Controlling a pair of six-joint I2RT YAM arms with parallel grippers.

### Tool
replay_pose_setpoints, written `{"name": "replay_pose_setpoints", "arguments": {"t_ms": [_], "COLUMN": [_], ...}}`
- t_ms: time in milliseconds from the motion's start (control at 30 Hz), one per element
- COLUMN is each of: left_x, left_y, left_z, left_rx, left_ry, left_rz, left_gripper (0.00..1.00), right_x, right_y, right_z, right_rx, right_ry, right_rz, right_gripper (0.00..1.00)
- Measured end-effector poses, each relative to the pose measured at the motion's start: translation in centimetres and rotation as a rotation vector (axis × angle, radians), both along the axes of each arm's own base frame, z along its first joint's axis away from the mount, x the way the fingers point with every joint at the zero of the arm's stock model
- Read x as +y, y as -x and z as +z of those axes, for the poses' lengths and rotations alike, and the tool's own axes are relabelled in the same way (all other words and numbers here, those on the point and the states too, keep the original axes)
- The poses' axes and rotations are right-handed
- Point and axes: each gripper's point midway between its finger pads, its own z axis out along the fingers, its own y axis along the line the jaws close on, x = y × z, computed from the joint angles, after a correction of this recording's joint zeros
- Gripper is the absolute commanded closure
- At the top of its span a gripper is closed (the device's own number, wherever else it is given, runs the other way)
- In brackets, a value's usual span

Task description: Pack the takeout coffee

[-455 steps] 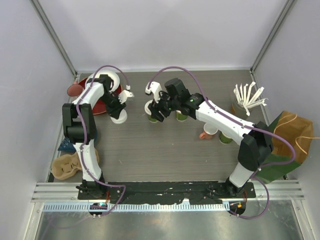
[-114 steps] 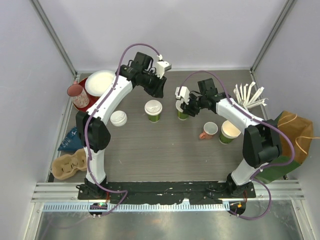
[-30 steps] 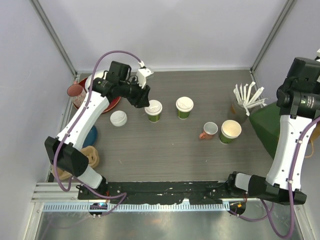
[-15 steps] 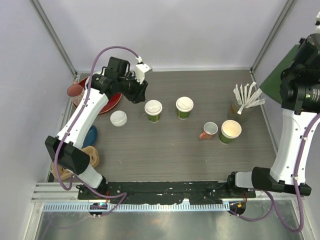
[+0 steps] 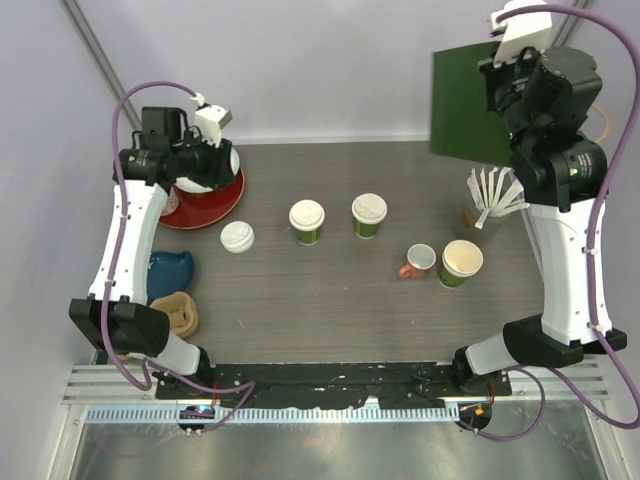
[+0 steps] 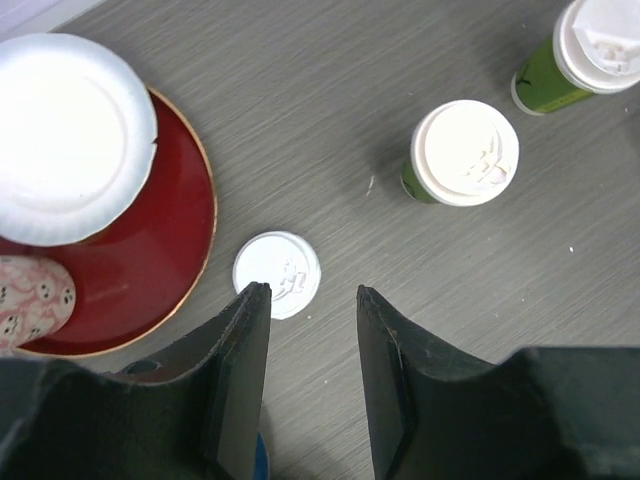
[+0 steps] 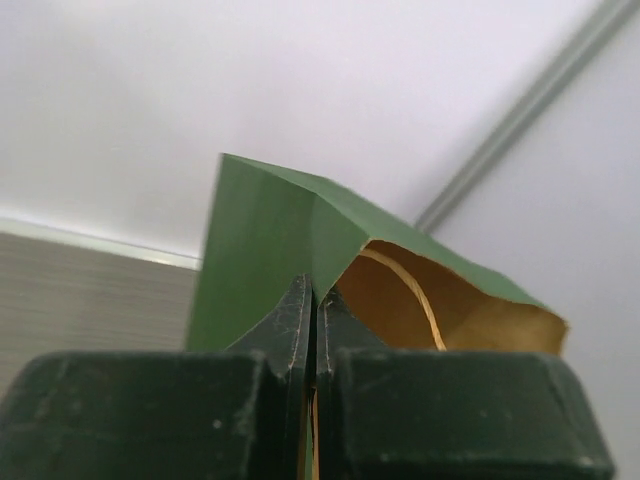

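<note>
The takeout coffee is two green cups with white lids, standing upright mid-table: one on the left, the other on the right. My left gripper hovers open and empty above the table's back left, well to the left of both cups. My right gripper is raised high at the back right. It is shut on the rim of a green paper bag, whose brown inside and cord handle show.
A loose white lid lies left of the cups. A red plate holds a white paper plate. At the right stand a pink-handled mug, a lidless green cup and a holder of stirrers. A cardboard carrier lies front left.
My right arm has swung the green bag up and leftward, from the right wall to the back. My left gripper has drawn back left, away from the cups, to above the red plate.
</note>
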Motion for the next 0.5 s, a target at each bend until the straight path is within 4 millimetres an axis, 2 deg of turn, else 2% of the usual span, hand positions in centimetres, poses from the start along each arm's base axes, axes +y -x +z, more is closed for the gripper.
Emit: {"name": "replay_pose_setpoints", "arguments": {"t_ms": [100,200,400,500], "left_x": [1.8,3.4,6.4,7.0], "left_y": [0.1,0.2,0.7,0.8], "left_z": [0.7,0.4,-0.6,-1.0], "left_rx": [-0.011,-0.004,0.029,0.041], "left_ry": [0.023,0.034,0.05,0.055], "left_rz": [0.043,0.081,0.156,0.171], "left_gripper": [0.56,0.55,0.56,0.55], "right_x": [3.8,7.3,15.9,20.1], "right_y": [-0.4,-0.2,3.3,6.1], "right_z": [-0.2,-0.4,-2.0,-3.4], "right_rx": [0.009,0.008,0.028,0.072], "right_ry": [0.048,0.074,0.096,0.114], "right_rz": [0.136,0.282,0.633,0.789], "right_gripper": [0.99,0.99,0.99,0.99]}}
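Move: The bag is already pinched in the right gripper, high up. The right-hand lidded cup stands about 26 cm to this hand's left, 7 cm ahead and 50 cm below; the left-hand lidded cup is some 16 cm farther left of it. Nearer to this hand, the pink mug lies about 13 cm left and 5 cm back. From the left gripper, the right-hand lidded cup is about 35 cm right, 7 cm ahead and 24 cm below. Swing the raised bag left with the right gripper, about 20 cm towards the lidded cups, drawing back some 6 cm late in the sweep and sinking slightly; turn the hand about 45 degrees counter-clockwise and keep the fingers shut on the bag. Meanwhile clear the empty left gripper about 7 cm to the left, away from the cups, fingers still part open. ##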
